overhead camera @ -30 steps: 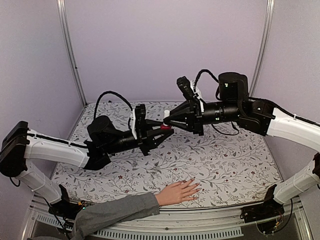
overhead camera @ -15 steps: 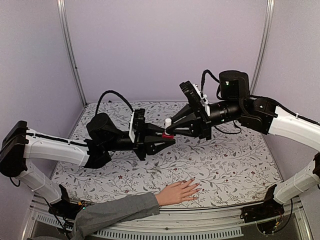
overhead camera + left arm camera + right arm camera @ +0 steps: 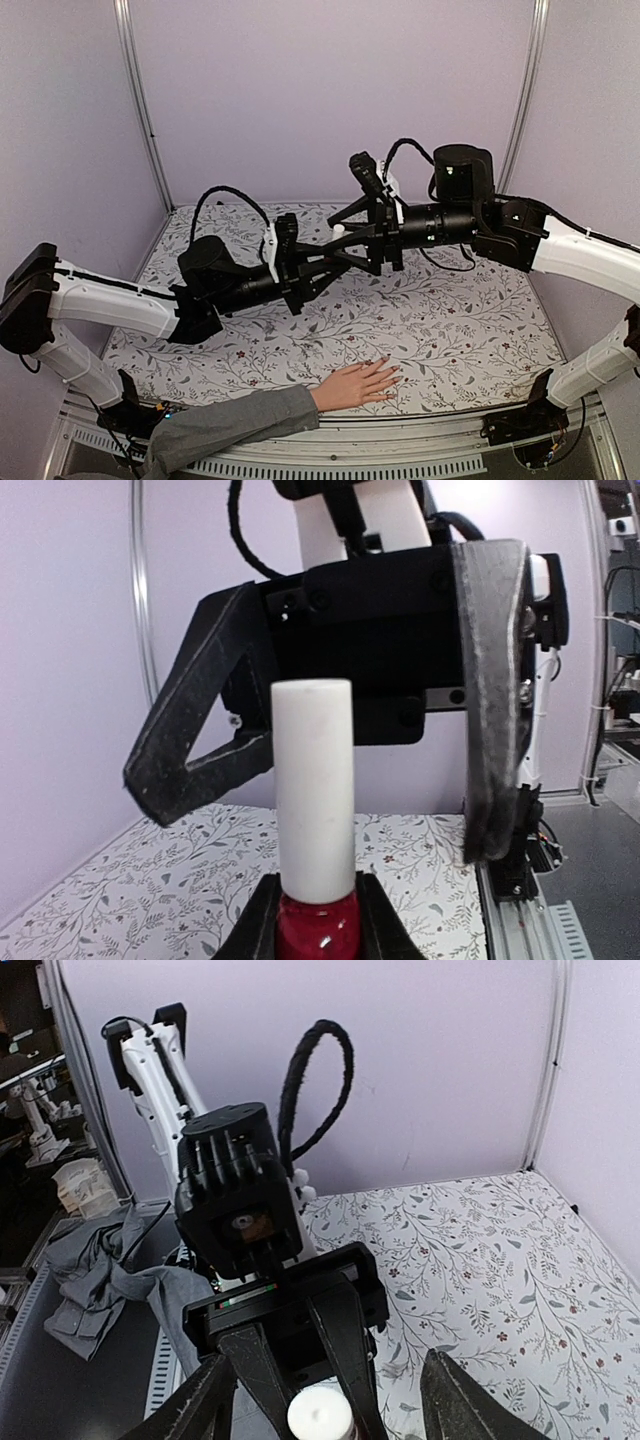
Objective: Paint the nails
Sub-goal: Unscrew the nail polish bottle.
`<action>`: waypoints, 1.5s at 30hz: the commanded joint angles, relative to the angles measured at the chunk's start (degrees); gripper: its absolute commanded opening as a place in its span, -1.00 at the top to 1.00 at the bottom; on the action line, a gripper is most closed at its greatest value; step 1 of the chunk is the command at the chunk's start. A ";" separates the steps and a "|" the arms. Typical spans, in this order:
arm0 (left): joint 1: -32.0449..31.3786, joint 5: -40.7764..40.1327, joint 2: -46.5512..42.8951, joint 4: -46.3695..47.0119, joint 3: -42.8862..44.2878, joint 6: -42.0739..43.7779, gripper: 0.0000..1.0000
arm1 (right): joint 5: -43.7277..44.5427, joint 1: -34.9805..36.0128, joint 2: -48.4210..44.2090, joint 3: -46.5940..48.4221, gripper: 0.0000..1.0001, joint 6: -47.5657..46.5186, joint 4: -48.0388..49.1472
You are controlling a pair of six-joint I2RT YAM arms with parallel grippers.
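A pale hand (image 3: pixel 352 386) in a grey sleeve (image 3: pixel 230 420) lies palm down at the table's near edge. Its nails (image 3: pixel 394 374) point right and are too small to tell their colour. High above the table middle, my left gripper (image 3: pixel 332 258) (image 3: pixel 318 930) is shut on a small red bottle (image 3: pixel 318 928) with a tall white cap (image 3: pixel 315 790) (image 3: pixel 339 231) (image 3: pixel 320 1418). My right gripper (image 3: pixel 340 240) (image 3: pixel 325 1410) faces it, open. Its fingers (image 3: pixel 490 700) stand well off either side of the cap without touching it.
The floral tablecloth (image 3: pixel 450 330) covers the table between purple walls. Both arms meet in mid-air well behind the hand. Outside the cell, grey cloth (image 3: pixel 100 1280) lies on a bench. A metal rail (image 3: pixel 420 440) runs along the near edge.
My right gripper, shut on the white cap a second ago, has let go and spread its jaws wide. The left gripper keeps hold of the bottle, which sits at about the same height.
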 commanded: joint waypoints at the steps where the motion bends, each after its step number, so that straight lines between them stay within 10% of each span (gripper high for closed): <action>1: -0.14 -10.74 -1.55 1.41 -0.78 0.95 1.00 | 9.43 -0.72 -1.50 -0.46 -0.35 5.00 2.26; 23: -3.34 -34.27 4.12 -1.20 4.31 8.34 1.00 | 19.96 -0.79 3.42 1.20 0.03 21.48 2.66; 45: -4.13 -35.84 6.32 -4.16 7.42 11.87 1.00 | 19.45 -0.82 5.85 4.78 0.64 20.57 1.07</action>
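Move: The white cap stands between the right hand's open fingers, level with its hand point front to back, about 1 cm to its left and 1 cm below. The red bottle body sits under the cap, some 4 cm below the right hand and about 1 cm to its left. The left hand already holds the bottle body between its pads, with the cap about 3 cm straight above. Both hands swing about 8 cm forward, left turning counter-clockwise, right clockwise, as right fingers close round the cap. ##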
